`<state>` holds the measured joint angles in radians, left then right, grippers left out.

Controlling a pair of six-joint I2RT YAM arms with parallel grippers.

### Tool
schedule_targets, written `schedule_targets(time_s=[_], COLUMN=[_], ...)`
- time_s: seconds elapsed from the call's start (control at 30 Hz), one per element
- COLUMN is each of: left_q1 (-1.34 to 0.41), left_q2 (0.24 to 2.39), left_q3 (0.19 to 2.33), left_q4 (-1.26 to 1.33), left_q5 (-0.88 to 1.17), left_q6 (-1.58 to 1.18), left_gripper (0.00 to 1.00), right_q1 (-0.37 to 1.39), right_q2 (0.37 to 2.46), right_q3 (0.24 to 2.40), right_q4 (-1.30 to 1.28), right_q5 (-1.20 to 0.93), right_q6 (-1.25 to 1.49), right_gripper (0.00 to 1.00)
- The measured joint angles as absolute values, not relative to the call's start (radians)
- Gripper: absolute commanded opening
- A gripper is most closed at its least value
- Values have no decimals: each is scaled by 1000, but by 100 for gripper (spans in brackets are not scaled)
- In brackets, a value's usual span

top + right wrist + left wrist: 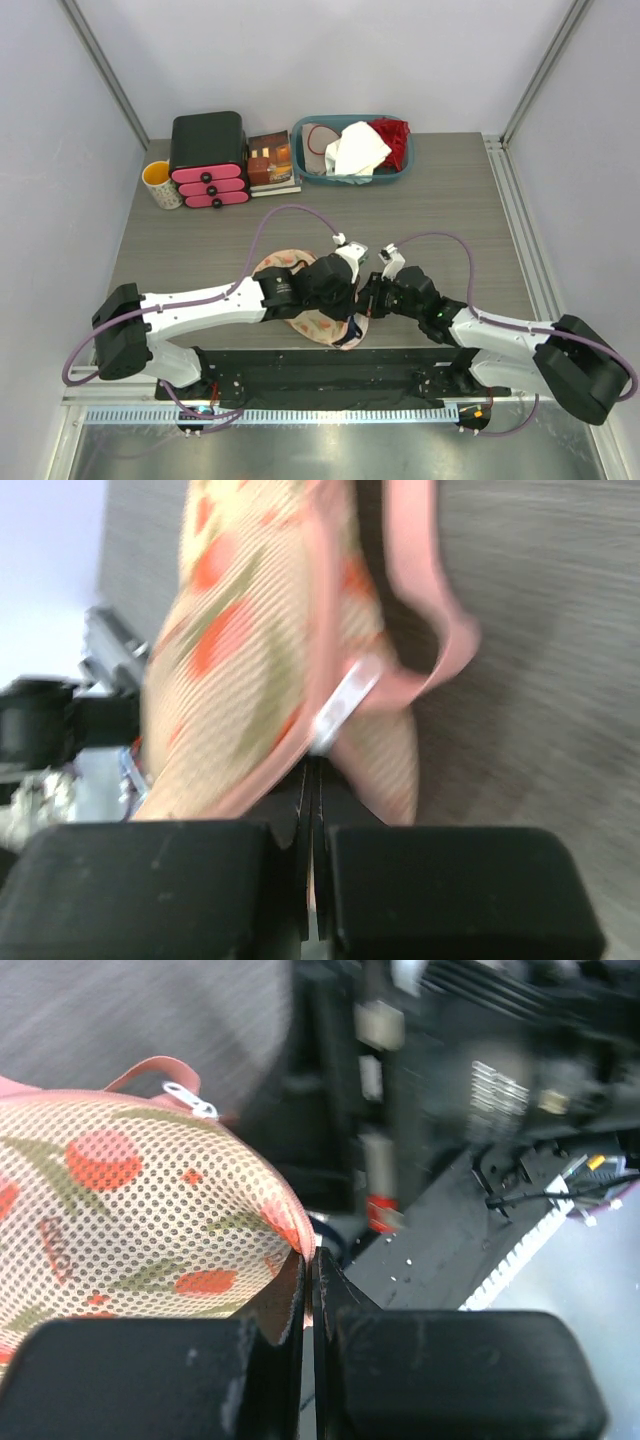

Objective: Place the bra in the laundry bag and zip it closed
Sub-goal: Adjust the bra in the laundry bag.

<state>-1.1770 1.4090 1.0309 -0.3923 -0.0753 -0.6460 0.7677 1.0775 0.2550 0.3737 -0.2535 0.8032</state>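
Observation:
The laundry bag (277, 263), cream mesh with reddish flowers and pink zipper trim, lies on the table between the two arms, mostly covered by the left wrist. My left gripper (308, 1252) (349, 304) is shut on the bag's pink edge. My right gripper (312, 765) (367, 299) is shut on the silver zipper pull (340, 705), next to a pink loop (440, 630). The bra's cups are hidden; only a thin dark strap (351, 333) sticks out at the bag's near edge.
At the back stand a teal basket (394, 176) holding a white cloth and a red garment, a small book-like box (272, 162), a black box with pink drawers (208, 160) and a yellow-rimmed mug (162, 185). A black mat (320, 378) runs along the near edge.

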Motion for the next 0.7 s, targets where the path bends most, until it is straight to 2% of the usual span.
schedule_targets(time_s=[0.1,0.2,0.37,0.43,0.57,0.7], left_q1=[-1201,-1209,-1209,-1210,-1210,-1210], left_q2=[1412,1415,1415,1415,1414,1412], left_q3=[1033,1034,1034,1034,1034,1034], left_q4=[-392,-393,-395,-397,-405,-416], left_q5=[-73,-78,-103,-113,-137,-151], left_q6=[-646,-646,-645,-645,-641,-636], left_gripper=[0,0,0,0,0,0], right_q1=[780,787,791,791,791,791], right_q2=[1133,1145,1088,1039,940,841], right_q3=[256,260,281,283,285,289], right_q4=[410,419,353,311,211,96], right_q5=[-175,-110,-43,-33,-25,-29], right_q6=[805,804,797,794,790,788], right_gripper=[1,9,27,37,48,55])
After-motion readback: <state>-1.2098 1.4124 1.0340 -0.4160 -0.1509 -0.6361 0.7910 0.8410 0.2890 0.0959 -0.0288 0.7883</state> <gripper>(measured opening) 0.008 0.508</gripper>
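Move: The navy bra sits in the mouth of the laundry bag, its exposed part about 3 cm behind the right fingertips, 2 cm to their left and 3 cm lower. The zipper pull is some 3 cm to the right hand's left and 2 cm ahead, about level in height; the bag's middle lies roughly 11 cm left, 1 cm ahead and 4 cm below. From the left hand, the bra is about 2 cm back, 1 cm left and 7 cm below. With the right fingers still shut in the bag mouth, poke them forward about 3 cm and slightly down, turning some 10 degrees clockwise. Then open them to about half, letting go of the bra, while drawing out to the right and up about 3 cm, easing back a little. Keep the left gripper's pinch on the bag's rim, giving only a 1 cm dip backward and return. ##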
